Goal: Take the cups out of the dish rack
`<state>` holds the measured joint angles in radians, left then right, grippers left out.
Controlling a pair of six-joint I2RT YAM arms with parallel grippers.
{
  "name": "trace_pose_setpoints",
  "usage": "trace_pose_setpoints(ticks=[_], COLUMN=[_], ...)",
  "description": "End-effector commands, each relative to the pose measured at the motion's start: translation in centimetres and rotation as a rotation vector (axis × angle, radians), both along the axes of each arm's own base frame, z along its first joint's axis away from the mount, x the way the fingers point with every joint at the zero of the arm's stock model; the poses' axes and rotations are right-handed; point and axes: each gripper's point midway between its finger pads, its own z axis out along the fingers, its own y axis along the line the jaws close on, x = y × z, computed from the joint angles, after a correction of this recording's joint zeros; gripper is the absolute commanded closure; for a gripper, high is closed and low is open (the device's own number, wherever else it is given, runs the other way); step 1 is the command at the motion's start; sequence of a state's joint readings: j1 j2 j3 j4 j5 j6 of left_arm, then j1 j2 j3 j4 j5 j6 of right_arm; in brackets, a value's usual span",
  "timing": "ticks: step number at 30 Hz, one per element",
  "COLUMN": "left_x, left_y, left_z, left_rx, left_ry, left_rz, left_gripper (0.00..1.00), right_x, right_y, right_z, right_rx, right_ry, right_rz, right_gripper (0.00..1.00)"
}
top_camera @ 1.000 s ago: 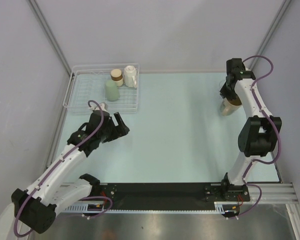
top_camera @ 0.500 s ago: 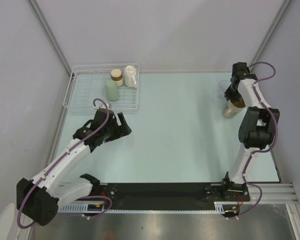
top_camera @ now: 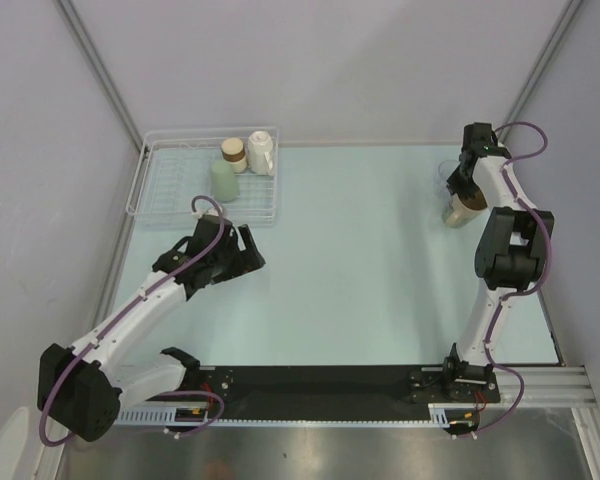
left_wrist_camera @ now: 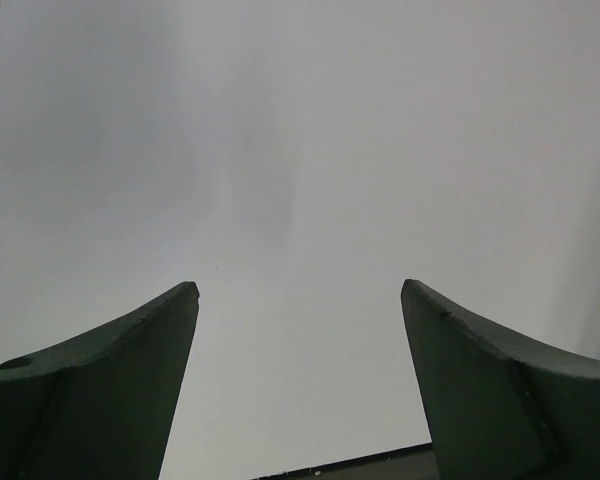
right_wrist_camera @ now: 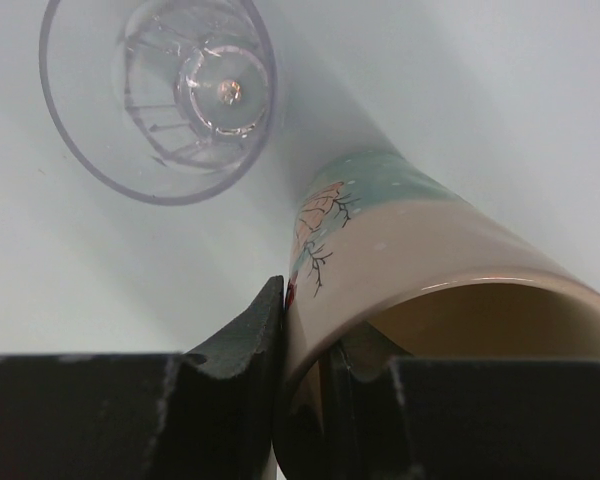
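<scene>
The dish rack (top_camera: 170, 190) of thin white bars sits at the far left. A pale green cup (top_camera: 223, 182), a brown-topped cup (top_camera: 234, 153) and a white cup (top_camera: 261, 152) stand at its right end. My left gripper (top_camera: 248, 250) is open and empty just in front of the rack; its wrist view (left_wrist_camera: 298, 290) shows mostly blank table. My right gripper (top_camera: 467, 185) is shut on the rim of a beige cup (right_wrist_camera: 420, 250), one finger (right_wrist_camera: 250, 320) outside and one inside. This cup (top_camera: 460, 210) stands at the far right beside a clear glass (right_wrist_camera: 160, 100).
The clear glass (top_camera: 447, 175) stands on the pale table just behind and left of the beige cup. Grey walls close in on the left, back and right. A black rail (top_camera: 320, 385) runs along the near edge.
My left gripper has sunk slightly at the rack's front. My right gripper has shifted slightly with the beige cup, staying beside the clear glass.
</scene>
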<state>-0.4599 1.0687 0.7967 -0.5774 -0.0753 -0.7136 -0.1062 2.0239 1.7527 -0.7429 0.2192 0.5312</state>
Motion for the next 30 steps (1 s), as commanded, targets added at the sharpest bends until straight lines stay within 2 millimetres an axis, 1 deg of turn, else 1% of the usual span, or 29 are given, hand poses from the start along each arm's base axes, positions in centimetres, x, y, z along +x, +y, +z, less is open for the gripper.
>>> trace_pose_setpoints(ticks=[1,5,8,9,10,11,12,13,17,20,22,23,25,26,29,30], left_x=[1.3,1.5,1.6,1.7,1.7,1.8,1.8,1.8,1.9,1.9,1.9,1.9,1.8,1.7,1.7,1.7], left_y=[-0.9,-1.0,-1.1,-1.1,-1.2,-1.2,-1.3,-1.3,-1.3,-1.4,-1.4,-1.4,-1.4,-1.3,-1.4,-1.4], left_z=[1.6,1.6,1.5,1.5,1.6,1.6,1.7,1.7,2.0,2.3,2.4,2.4,2.5,2.5,2.7,2.9], left_rx=[-0.019,-0.017,-0.016,-0.017,-0.017,-0.017,-0.019,-0.022,-0.019,-0.021,-0.022,-0.022,-0.022,-0.023,-0.025,-0.027], left_ry=[-0.053,-0.048,-0.045,-0.047,-0.048,-0.048,-0.050,-0.050,-0.060,-0.071,-0.073,-0.075,-0.076,-0.079,-0.085,-0.092], left_rz=[-0.013,-0.016,-0.020,-0.020,-0.022,-0.024,-0.026,-0.030,-0.037,-0.043,-0.047,-0.048,-0.050,-0.054,-0.058,-0.059], left_gripper=[0.12,0.12,0.12,0.12,0.12,0.12,0.12,0.12,0.12,0.12,0.12,0.12,0.12,0.12,0.11,0.11], right_x=[2.9,2.9,2.8,2.9,2.9,2.9,2.9,2.9,3.0,3.0,2.9,2.9,2.7,2.6,2.3,2.1], right_y=[-1.1,-1.0,-1.0,-0.9,-0.8,-0.7,-0.6,-0.4,0.1,0.5,0.7,0.9,1.2,1.4,1.9,2.2], right_z=[2.8,2.4,2.6,2.9,3.1,3.3,3.6,4.0,5.4,6.5,6.8,7.4,8.0,9.0,10.5,11.5], right_rx=[-0.033,-0.029,-0.036,-0.037,-0.042,-0.045,-0.049,-0.056,-0.065,-0.074,-0.080,-0.083,-0.089,-0.092,-0.087,-0.086], right_ry=[-0.114,-0.105,-0.106,-0.112,-0.115,-0.116,-0.120,-0.128,-0.150,-0.163,-0.163,-0.176,-0.183,-0.203,-0.235,-0.254], right_rz=[-0.021,-0.017,-0.015,-0.011,-0.007,-0.005,-0.004,0.001,0.010,0.016,0.015,0.020,0.017,0.021,0.022,0.027], right_gripper=[1.00,1.00,1.00,0.98,0.94,0.85,0.78,0.69,0.58,0.55,0.55,0.54,0.54,0.53,0.52,0.51])
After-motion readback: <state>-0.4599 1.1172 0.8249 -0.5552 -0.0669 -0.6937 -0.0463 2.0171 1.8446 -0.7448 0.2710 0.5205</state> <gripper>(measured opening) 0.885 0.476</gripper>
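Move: The painted mug, tilted and pinched by one wall near its rim, has its middle roughly 2 cm back from the right hand, 3 cm to its right and 3 cm below. The clear cup stands about 6 cm ahead of that hand, 2 cm to its left and 4 cm lower. From the left hand the mug lies some 18 cm ahead, 50 cm to the right and 5 cm lower. The mug is first kept in the right hand's pinch while the hand eases forward under 1 cm and stays almost still. Then the fingers open to about half, letting go of the wall, and the hand draws up about 4 cm off the rim, edging forward and then left over the clear cup's side, its fingers tipping slightly outward. ##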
